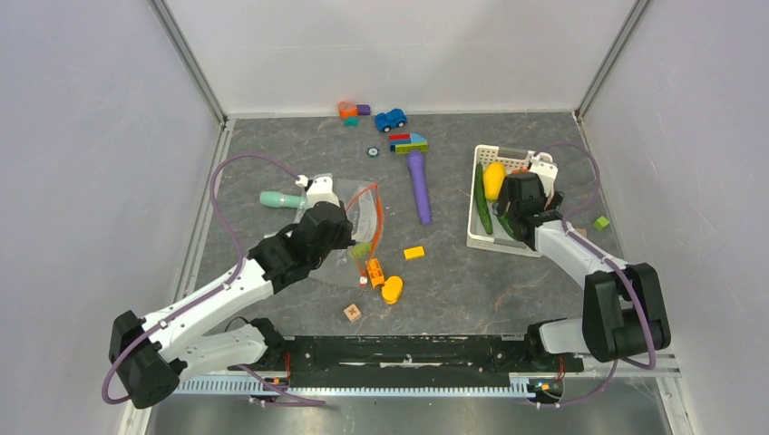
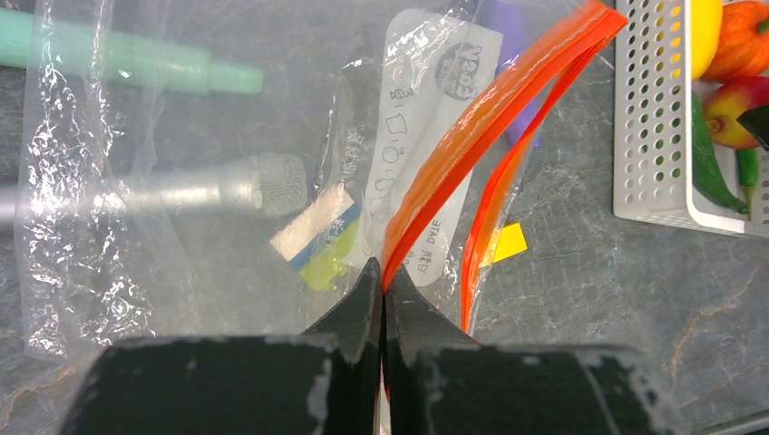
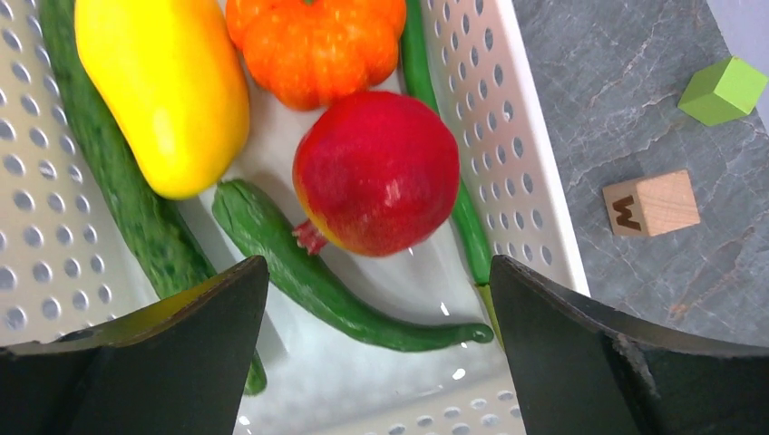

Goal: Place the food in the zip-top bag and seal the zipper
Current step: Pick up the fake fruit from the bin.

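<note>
The clear zip-top bag point(image 2: 136, 208) is held up over the grey table, left of centre point(image 1: 358, 217). My left gripper point(image 2: 382, 281) is shut on one lip of the orange-red zipper point(image 2: 490, 118). The other lip hangs apart from it, so the mouth gapes. The food lies in the white basket point(image 3: 535, 181): a yellow squash point(image 3: 163, 91), an orange pumpkin point(image 3: 313, 41), a red fruit point(image 3: 376, 172), a green bean point(image 3: 317, 281) and a long cucumber point(image 3: 118, 199). My right gripper point(image 3: 379, 299) hovers open over the basket's near end, nothing between its fingers.
A purple tool point(image 1: 419, 186) and a teal tool point(image 1: 281, 199) lie near the bag. Orange and yellow blocks point(image 1: 381, 276) and a wooden cube point(image 1: 352, 313) sit in front of the bag. A green cube point(image 3: 723, 91) and a lettered wooden block point(image 3: 651, 203) lie right of the basket.
</note>
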`<state>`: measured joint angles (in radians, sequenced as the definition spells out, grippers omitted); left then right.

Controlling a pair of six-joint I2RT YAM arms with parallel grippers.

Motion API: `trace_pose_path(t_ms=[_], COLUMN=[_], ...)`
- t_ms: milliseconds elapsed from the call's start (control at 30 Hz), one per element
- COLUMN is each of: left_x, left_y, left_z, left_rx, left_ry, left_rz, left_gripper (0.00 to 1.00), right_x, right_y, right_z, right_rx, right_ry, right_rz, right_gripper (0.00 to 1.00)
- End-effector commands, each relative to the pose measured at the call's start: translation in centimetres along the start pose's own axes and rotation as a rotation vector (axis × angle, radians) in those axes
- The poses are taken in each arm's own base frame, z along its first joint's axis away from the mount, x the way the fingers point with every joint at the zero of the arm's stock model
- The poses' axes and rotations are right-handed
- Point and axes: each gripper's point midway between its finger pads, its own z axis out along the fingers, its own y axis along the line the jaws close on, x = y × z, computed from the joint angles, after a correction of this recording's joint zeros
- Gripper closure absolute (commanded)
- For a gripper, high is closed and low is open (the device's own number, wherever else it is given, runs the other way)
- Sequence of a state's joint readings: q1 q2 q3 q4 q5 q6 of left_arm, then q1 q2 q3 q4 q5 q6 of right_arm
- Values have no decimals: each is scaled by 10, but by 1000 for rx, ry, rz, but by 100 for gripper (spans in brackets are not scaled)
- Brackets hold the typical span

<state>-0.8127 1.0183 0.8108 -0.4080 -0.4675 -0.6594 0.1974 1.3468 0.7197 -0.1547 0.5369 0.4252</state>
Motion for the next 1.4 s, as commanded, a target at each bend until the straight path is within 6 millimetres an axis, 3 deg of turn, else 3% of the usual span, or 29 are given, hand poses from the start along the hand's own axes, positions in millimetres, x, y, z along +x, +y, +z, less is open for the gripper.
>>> trace_pose_path(t_ms=[0,300,733,1100,1300,1367], left_x=[-15,-17,-15,-17,-17,-17], left_y=[-6,-4,-6,-7,-10,-9], left_z=[-3,-5,-3,-5,-7,-7], left_rx=[42,40,49,58,83,81], left_ry=[-65,-80,-76,-80,-79,-87], left_rz=[-9,-17,-19,-27,-26,-28], left_gripper=[98,98,98,98,98,98], right_x=[-30,-34,-19,-14,-19,-24], right_y=[2,-5,2,0,-5,-7], right_z=[9,23,46,48,39,33], right_rx=[31,92,69,68,64,53], right_ry=[-123,-164,-114,-109,-141,-161], right_rz=[150,209,204,164,160,161], right_gripper=[2,2,3,30,61,67])
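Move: Inside the bin, the red fruit lies about 4 cm ahead of the open right hand, 2 cm to its right and 4 cm below. The orange pumpkin sits some 7 cm beyond the fruit, about level sideways; the yellow squash is 11 cm ahead of the hand and 6 cm left. The small cucumber lies level ahead-wise, 2 cm left. From the left hand the red fruit is some 43 cm right, 9 cm ahead and 14 cm lower. Reaching forward about 3 cm and slightly up, the open right hand swings its fingers up and clockwise by some 10 degrees while easing nearly 2 cm right. It then sinks about 3 cm, straddles the red fruit, stops and closes partway until both fingertips pinch its left and right sides. ##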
